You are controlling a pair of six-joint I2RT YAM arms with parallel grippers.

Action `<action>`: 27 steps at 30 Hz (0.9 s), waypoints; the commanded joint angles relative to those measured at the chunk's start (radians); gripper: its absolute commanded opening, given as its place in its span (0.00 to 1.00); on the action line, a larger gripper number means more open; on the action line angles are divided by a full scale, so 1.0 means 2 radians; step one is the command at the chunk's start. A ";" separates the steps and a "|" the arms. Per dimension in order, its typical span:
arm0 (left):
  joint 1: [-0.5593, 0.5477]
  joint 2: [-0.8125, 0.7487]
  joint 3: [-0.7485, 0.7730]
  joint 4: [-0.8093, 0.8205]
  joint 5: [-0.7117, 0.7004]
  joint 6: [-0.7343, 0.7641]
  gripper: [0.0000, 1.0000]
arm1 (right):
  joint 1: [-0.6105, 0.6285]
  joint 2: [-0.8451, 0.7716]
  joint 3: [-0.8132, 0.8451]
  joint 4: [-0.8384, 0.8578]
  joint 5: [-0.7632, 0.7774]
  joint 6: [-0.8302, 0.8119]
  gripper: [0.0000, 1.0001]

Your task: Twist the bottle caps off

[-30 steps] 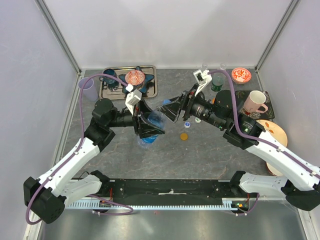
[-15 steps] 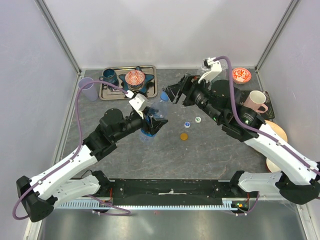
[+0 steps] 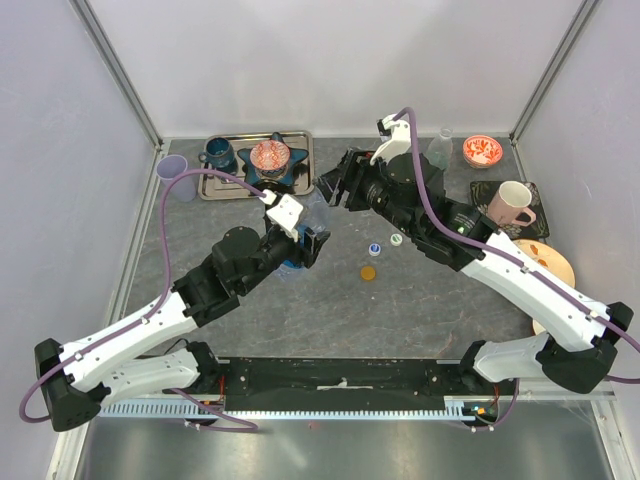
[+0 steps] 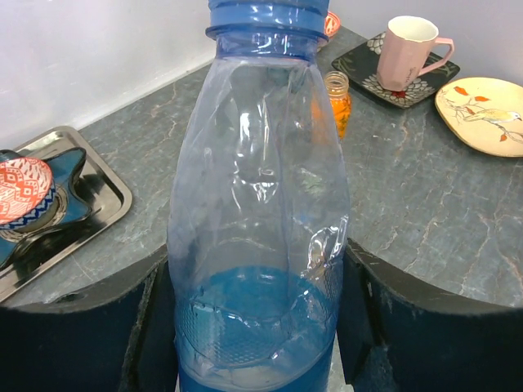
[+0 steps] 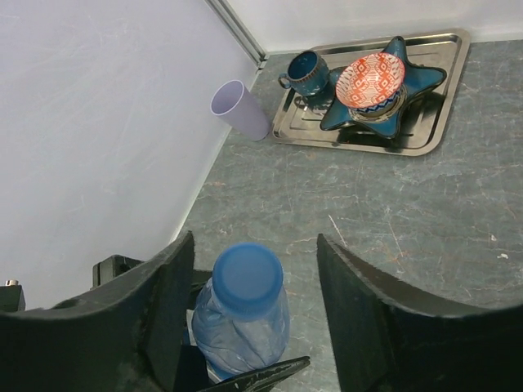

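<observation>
My left gripper (image 4: 255,327) is shut on the lower body of a clear blue bottle (image 4: 257,204), which stands nearly upright. Its blue cap (image 5: 248,276) sits on the neck. My right gripper (image 5: 255,238) hangs over the bottle, open, with a finger on each side of the cap and not touching it. In the top view the right gripper (image 3: 335,185) covers the bottle's top, and the left gripper (image 3: 300,245) sits just below it. Three loose caps lie on the table: white with blue (image 3: 374,249), white with green (image 3: 397,240) and orange (image 3: 368,271).
At the back left, a steel tray (image 3: 225,192) holds a star dish, a red bowl and a blue mug, with a lilac cup (image 3: 172,172) beside it. At the right are a pink mug (image 3: 510,203), a plate (image 3: 555,265), a red bowl (image 3: 482,150) and a clear bottle (image 3: 438,150).
The left arm has swung the bottle up from a tilt to nearly upright. The right gripper has moved toward the back, over the cap, narrowing.
</observation>
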 commanded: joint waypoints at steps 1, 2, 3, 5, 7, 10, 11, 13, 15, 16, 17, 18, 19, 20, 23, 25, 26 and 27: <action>-0.003 -0.005 0.018 0.019 -0.027 0.026 0.35 | 0.001 -0.002 0.014 0.009 -0.005 0.005 0.65; -0.004 -0.004 0.018 0.020 -0.028 0.026 0.35 | 0.001 -0.003 0.014 0.009 -0.004 0.005 0.65; -0.003 -0.005 0.018 0.020 -0.028 0.026 0.35 | 0.001 -0.004 0.011 0.009 -0.005 0.004 0.63; -0.004 -0.005 0.018 0.020 -0.028 0.026 0.35 | 0.001 -0.003 0.010 0.009 -0.008 0.004 0.62; -0.003 -0.005 0.018 0.021 -0.028 0.025 0.35 | 0.001 -0.005 0.006 0.009 -0.008 0.003 0.59; -0.003 -0.004 0.018 0.022 -0.028 0.025 0.35 | 0.001 -0.005 0.000 0.009 -0.009 0.003 0.58; -0.004 -0.005 0.018 0.022 -0.027 0.025 0.35 | 0.001 -0.005 0.000 0.009 -0.010 0.004 0.57; -0.004 -0.004 0.018 0.023 -0.027 0.025 0.35 | 0.001 -0.002 -0.001 0.009 -0.012 0.003 0.56; -0.004 -0.004 0.018 0.023 -0.027 0.025 0.35 | 0.001 -0.002 -0.002 0.009 -0.015 0.003 0.53; -0.004 -0.005 0.017 0.023 -0.027 0.025 0.35 | 0.001 -0.001 -0.002 0.009 -0.016 0.002 0.52; -0.004 -0.005 0.016 0.024 -0.027 0.025 0.35 | 0.001 0.000 -0.003 0.009 -0.015 0.002 0.52; -0.003 -0.005 0.016 0.026 -0.027 0.026 0.35 | 0.001 0.000 -0.003 0.009 -0.017 0.003 0.52; -0.004 -0.005 0.015 0.026 -0.028 0.027 0.35 | 0.001 0.001 -0.004 0.009 -0.017 0.004 0.52; -0.003 -0.005 0.015 0.026 -0.028 0.027 0.35 | 0.001 0.001 -0.005 0.009 -0.017 0.004 0.52; -0.004 -0.005 0.014 0.028 -0.028 0.027 0.35 | 0.001 0.002 -0.006 0.009 -0.018 0.004 0.51; -0.004 -0.007 0.013 0.027 -0.028 0.028 0.35 | 0.001 0.003 -0.006 0.009 -0.019 0.003 0.48; -0.004 -0.007 0.013 0.027 -0.028 0.027 0.35 | 0.001 0.005 -0.006 0.009 -0.021 0.004 0.45; -0.004 -0.008 0.014 0.028 -0.028 0.027 0.35 | 0.001 0.005 -0.007 0.009 -0.021 0.003 0.42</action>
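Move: The right hand already straddles the blue cap of the bottle: its middle lies level with the hand point, not yet touched and roughly 1 cm below. On the table some 38 cm below, the loose blue-white cap lies about 13 cm right and 4 cm back, the orange cap 11 cm right and 8 cm back. From the left hand, which holds the bottle, the blue cap lies about 10 cm above, 5 cm ahead and 3 cm right. The right hand stays all but in place around the blue cap and steadily closes its fingers by about a quarter of their full opening, easing only some half a centimetre back and to the left while the pads come right up to the cap's two sides. The left hand keeps its grip round the bottle body and holds it still below, neck up between the right fingers, with no turning of either wrist beyond a few degrees. ##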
